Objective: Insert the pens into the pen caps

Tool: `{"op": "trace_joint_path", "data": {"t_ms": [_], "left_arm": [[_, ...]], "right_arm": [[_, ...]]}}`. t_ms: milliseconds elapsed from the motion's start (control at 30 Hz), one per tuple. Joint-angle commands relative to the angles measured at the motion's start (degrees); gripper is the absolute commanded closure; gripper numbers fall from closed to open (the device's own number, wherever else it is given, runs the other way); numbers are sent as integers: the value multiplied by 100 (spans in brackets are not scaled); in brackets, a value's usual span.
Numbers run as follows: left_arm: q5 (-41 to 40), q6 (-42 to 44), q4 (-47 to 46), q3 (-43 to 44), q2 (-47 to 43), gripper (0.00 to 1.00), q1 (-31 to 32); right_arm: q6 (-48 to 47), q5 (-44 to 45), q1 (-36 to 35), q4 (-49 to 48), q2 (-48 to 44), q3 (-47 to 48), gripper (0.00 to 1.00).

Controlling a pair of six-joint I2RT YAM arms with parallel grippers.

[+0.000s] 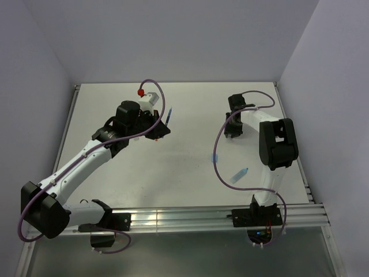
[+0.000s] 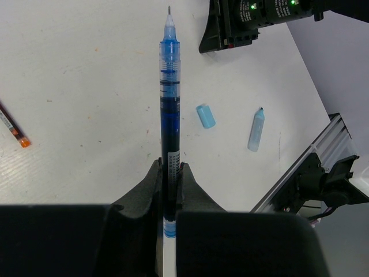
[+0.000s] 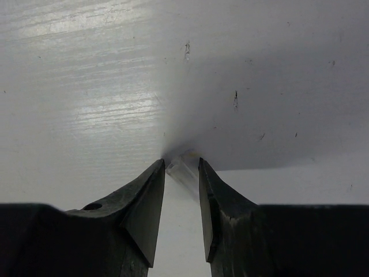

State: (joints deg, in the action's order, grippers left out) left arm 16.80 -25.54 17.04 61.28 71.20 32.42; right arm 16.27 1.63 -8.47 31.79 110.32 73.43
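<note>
My left gripper [image 2: 171, 167] [image 1: 159, 128] is shut on the dark blue thin pen [image 2: 169, 86] [image 1: 169, 115], held above the table with its bare tip pointing away. A light blue pen cap [image 2: 205, 116] [image 1: 215, 157] and a light blue marker [image 2: 256, 130] [image 1: 239, 175] lie apart on the table. Under my left gripper lies a thin orange-tipped pen [image 2: 12, 128]. My right gripper [image 3: 181, 164] [image 1: 232, 131] points down at the table, open, with a clear cap [image 3: 183, 168] lying slantwise between its fingertips.
An aluminium rail [image 1: 190, 216] [image 2: 300, 167] runs along the table's near edge. Grey walls close in the back and both sides. A small red piece [image 1: 140, 91] sits beside the left arm's purple cable [image 1: 151, 81] at the back.
</note>
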Motion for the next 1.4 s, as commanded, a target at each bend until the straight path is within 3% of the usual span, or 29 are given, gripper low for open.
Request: {"op": "trace_joint_path", "data": {"t_ms": [0, 600, 867, 1000, 1200, 1367], "left_arm": [[166, 75, -218, 25, 8, 100, -34], [236, 23, -227, 25, 52, 100, -35], [254, 14, -227, 42, 70, 100, -43], [271, 14, -227, 25, 78, 100, -43], [499, -21, -403, -45, 113, 100, -43], [789, -179, -789, -247, 35, 100, -43]], "right_arm": [[350, -128, 73, -24, -107, -303, 62], [262, 22, 47, 213, -230, -479, 68], [236, 180, -67, 345, -222, -452, 82], [271, 180, -111, 328, -213, -443, 100], [464, -276, -129, 30, -897, -470, 100], [947, -1462, -137, -734, -2064, -575, 100]]}}
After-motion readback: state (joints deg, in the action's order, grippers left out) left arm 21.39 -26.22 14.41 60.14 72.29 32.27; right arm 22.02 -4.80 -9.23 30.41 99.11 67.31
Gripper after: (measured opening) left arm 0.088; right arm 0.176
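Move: The clear pen cap lies on the table between the right fingertips, its middle about 1 cm back of the right hand and 1 cm below. From that hand the light blue cap is some 12 cm back and 8 cm left, the light blue marker about 20 cm back and 3 cm right, both at table height. From the raised left hand, still holding the blue pen, the clear cap is roughly 10 cm ahead, 32 cm right and 22 cm below. The right fingers, already astride the clear cap, draw back about 1 cm along the table, pinch it between their pads, then keep hold and lift. The hand speeds up only at the end, rising about 4.5 cm and swinging some 3 cm left with a slight roll and a little more drift back. ##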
